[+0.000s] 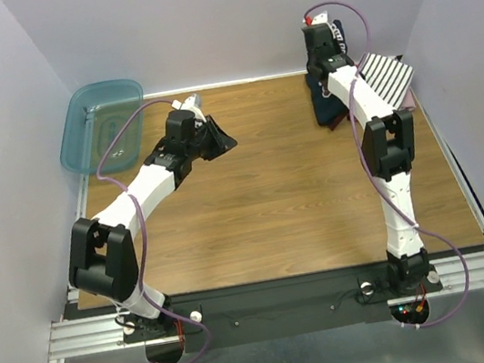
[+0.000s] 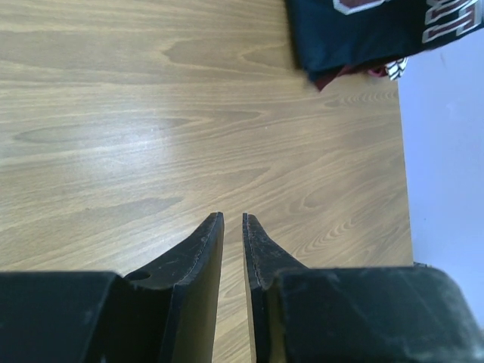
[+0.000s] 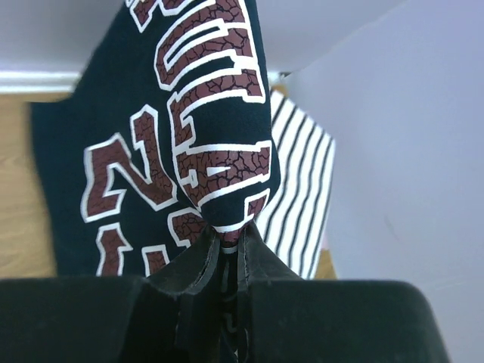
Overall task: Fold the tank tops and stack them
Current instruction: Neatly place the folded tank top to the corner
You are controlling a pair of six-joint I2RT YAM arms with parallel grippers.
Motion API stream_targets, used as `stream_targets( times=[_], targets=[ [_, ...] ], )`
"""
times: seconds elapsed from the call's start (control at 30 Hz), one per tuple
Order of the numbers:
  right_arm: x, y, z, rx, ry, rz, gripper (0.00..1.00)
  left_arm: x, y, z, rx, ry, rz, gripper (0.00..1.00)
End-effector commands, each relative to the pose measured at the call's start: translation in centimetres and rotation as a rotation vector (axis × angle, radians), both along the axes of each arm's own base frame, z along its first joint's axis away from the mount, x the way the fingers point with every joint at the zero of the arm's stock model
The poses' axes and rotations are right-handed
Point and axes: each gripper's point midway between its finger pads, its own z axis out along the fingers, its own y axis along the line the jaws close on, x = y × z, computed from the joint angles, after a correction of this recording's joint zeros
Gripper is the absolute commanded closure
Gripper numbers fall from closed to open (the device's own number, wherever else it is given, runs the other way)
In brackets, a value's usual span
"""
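My right gripper (image 3: 229,234) is shut on a bunched fold of the navy tank top (image 3: 136,113), whose cracked red, white-edged lettering hangs in front of the fingers. In the top view the right gripper (image 1: 321,40) is raised at the far right corner, and the navy tank top (image 1: 326,105) drapes under the arm. Beside it against the right wall lies the white striped tank top (image 1: 389,73) (image 3: 302,197). My left gripper (image 1: 224,140) (image 2: 233,218) hovers over bare wood left of centre, its jaws a narrow gap apart with nothing between. The navy tank top (image 2: 355,30) shows far ahead of it.
A teal plastic bin (image 1: 99,121) leans at the table's far left corner. Pale walls close in the table on the left, back and right. A metal rail (image 1: 271,304) with both arm bases runs along the near edge.
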Motion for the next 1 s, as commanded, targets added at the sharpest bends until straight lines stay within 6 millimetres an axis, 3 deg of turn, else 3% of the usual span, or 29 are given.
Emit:
stream_targets(
  times=[0.0,0.23,0.3,0.4,0.43,0.5,0.53,0.57,0.6,0.63,0.7,0.83,0.87,0.9,0.93,0.97],
  targets=[
    [0.4,-3.0,5.9,-0.031,-0.127,-0.056,1.00,0.0,-0.5,0.1,-0.019,-0.016,-0.043,0.73],
    [0.0,-8.1,6.8,0.008,-0.162,-0.115,1.00,0.0,-0.7,-0.7,-0.021,-0.003,-0.053,0.73],
    [0.0,-9.0,6.3,0.031,-0.159,-0.113,1.00,0.0,-0.8,-0.8,-0.021,0.001,-0.055,0.73],
    [-0.5,-11.0,3.9,0.057,-0.126,-0.150,0.95,-0.1,-0.9,-0.9,-0.025,0.005,-0.062,0.73],
    [-0.5,-11.0,3.8,0.064,-0.131,-0.153,0.91,-0.1,-0.9,-0.9,-0.026,0.005,-0.063,0.73],
    [-1.3,-13.1,2.6,0.073,-0.116,-0.204,0.76,-0.1,-1.0,-0.9,-0.027,0.004,-0.068,0.73],
    [-1.8,-14.0,1.8,0.083,-0.108,-0.231,0.57,-0.2,-1.0,-0.7,-0.029,0.001,-0.069,0.73],
    [-2.3,-14.4,1.6,0.079,-0.105,-0.251,0.45,-0.2,-1.0,-0.7,-0.029,0.000,-0.071,0.73],
    [-2.6,-14.4,1.6,0.077,-0.103,-0.259,0.33,-0.2,-1.0,-0.6,-0.032,-0.001,-0.073,0.73],
    [-2.8,-14.5,1.7,0.088,-0.116,-0.275,0.13,-0.2,-1.0,-0.5,-0.032,-0.003,-0.074,0.73],
    [-3.6,-14.0,2.8,0.132,-0.140,-0.267,0.00,-0.1,-1.0,0.1,-0.038,-0.015,-0.072,0.73],
    [-5.5,-11.7,5.7,0.296,-0.214,-0.209,0.00,-0.1,-0.7,1.8,-0.043,-0.058,-0.055,0.72],
    [-5.6,-10.4,6.2,0.375,-0.236,-0.163,0.00,-0.1,-0.6,2.1,-0.043,-0.065,-0.049,0.72],
    [-6.4,-9.5,5.2,0.442,-0.231,-0.159,0.00,-0.2,-0.4,2.9,-0.043,-0.081,-0.047,0.72],
    [-7.4,-8.4,7.4,0.492,-0.271,-0.117,0.00,-0.1,-0.3,3.2,-0.041,-0.090,-0.041,0.72],
    [-7.9,-6.6,7.4,0.570,-0.260,-0.045,0.00,-0.2,-0.2,3.6,-0.041,-0.097,-0.039,0.72]
  ],
)
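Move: The right hand, far out near the table's far edge, already grips a corner of the folded navy tank top. The striped tank top on the corner stack is roughly 17 cm to its right, 3 cm back and 18 cm below. The red tank top beneath the striped one is centred some 11 cm right, 3 cm back and 19 cm below the hand. From the idle left hand the striped top lies about 20 cm ahead, 43 cm right and 18 cm below. Still pinching the navy tank top, the right hand draws it right over the stack, about 14 cm, rising slightly and then sinking, with the wrist turning some 15 degrees clockwise. The fingers open wide to let go above the corner, then the hand pulls back towards the base and lifts, easing a little left. ##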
